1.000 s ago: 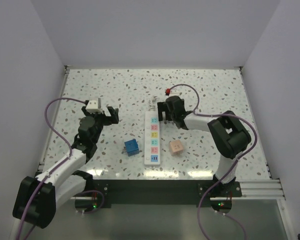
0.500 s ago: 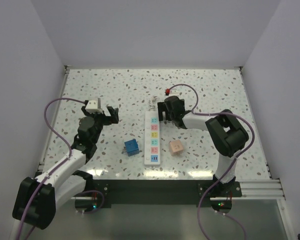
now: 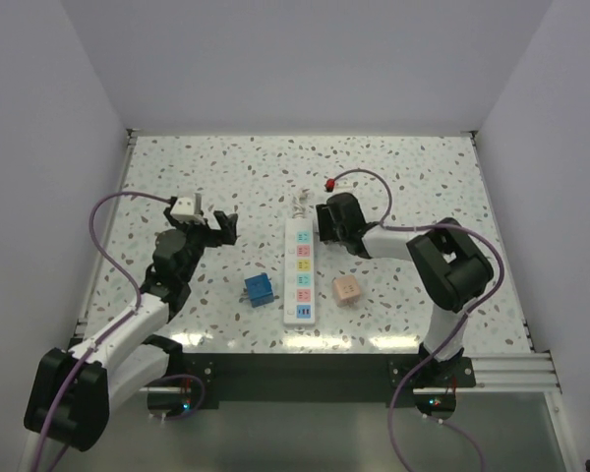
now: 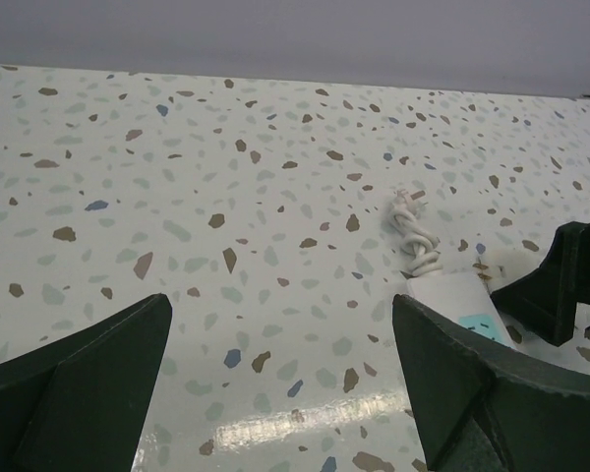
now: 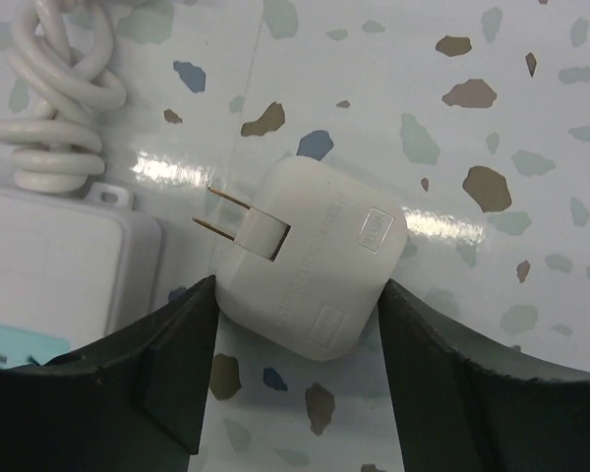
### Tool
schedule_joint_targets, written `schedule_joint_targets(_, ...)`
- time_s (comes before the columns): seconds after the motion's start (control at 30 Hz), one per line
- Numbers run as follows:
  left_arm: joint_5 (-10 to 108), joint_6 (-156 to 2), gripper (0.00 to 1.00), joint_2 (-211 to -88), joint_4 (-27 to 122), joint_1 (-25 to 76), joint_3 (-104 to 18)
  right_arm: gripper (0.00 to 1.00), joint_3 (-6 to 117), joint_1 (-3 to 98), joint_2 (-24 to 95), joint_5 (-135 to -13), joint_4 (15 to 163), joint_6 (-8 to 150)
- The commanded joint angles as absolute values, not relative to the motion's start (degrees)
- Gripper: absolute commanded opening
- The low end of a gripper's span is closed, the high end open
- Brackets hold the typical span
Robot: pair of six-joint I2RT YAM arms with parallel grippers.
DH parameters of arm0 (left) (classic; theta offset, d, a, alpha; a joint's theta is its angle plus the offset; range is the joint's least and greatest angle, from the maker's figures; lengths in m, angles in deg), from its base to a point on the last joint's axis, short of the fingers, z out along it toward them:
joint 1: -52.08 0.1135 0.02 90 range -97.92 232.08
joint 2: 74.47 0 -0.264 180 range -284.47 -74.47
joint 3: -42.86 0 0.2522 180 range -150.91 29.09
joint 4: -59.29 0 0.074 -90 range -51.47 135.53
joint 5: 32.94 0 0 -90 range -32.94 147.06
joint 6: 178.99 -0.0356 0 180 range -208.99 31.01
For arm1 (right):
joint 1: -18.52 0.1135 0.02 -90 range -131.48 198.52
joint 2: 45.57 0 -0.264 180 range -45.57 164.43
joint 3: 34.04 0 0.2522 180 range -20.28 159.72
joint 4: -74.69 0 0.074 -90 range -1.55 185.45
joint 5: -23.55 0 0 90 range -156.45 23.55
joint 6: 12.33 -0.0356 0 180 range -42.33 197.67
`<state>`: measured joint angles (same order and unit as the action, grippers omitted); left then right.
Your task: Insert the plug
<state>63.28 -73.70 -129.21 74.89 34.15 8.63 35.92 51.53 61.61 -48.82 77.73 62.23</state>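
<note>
A white square plug (image 5: pixel 310 265) lies flat on the speckled table, its two brass prongs pointing left toward the end of the white power strip (image 5: pixel 49 256). My right gripper (image 5: pixel 295 295) has its fingers pressed against both sides of the plug. From above, that gripper (image 3: pixel 322 218) sits at the far end of the power strip (image 3: pixel 299 270) and hides the plug. My left gripper (image 3: pixel 208 224) hovers left of the strip, open and empty (image 4: pixel 280 364). Its view shows the strip's end (image 4: pixel 457 300).
The strip's coiled white cord (image 5: pixel 64 108) lies just beyond its far end. A blue cube (image 3: pixel 259 289) sits left of the strip and a tan cube (image 3: pixel 346 289) right of it. A small red object (image 3: pixel 330 182) lies behind the right gripper.
My right gripper's fingers have come in from wide open until they meet the plug's sides. The left arm has barely moved.
</note>
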Motion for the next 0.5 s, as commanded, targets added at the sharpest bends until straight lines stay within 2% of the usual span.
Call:
schedule_joint_targets(0.0,57.68,-74.05,1.00,-130.18,79.54,33.36,6.42,0.36,31.94,51.74,53.77,-52.38,71.23,66.94)
schedule_joint_targets(0.23,46.79,-69.14,0.99,-136.60,85.59,32.04,5.37,0.32,22.89,52.35,43.92,-57.83,65.25,75.54)
schedule_joint_targets(0.47,41.15,-63.77,0.99,-144.68,93.42,26.16,2.73,0.30,14.80,54.81,36.88,-61.96,55.95,80.13)
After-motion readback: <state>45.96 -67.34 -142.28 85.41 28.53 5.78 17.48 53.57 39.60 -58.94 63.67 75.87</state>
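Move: About 7 cm to the left and 4 cm back from the right hand, which already holds the white plug, lies the strip's far cyan socket, roughly level with it. The coiled cord sits 7 cm left and 7 cm ahead, the peach block 4 cm right and 18 cm back. From the open left hand that socket is some 23 cm right, 3 cm ahead and 16 cm below; the blue block is 12 cm right, 11 cm back, 15 cm below. Lifting the pinched plug, the right hand rises about 8 cm and draws back some 5 cm beside the strip's far end, its fingers tilting up and turning counter-clockwise, grip unchanged. The left hand meanwhile swings about 10 cm right towards the strip, speeding up, turning some 20 degrees clockwise with its fingers wide open and touching nothing. ##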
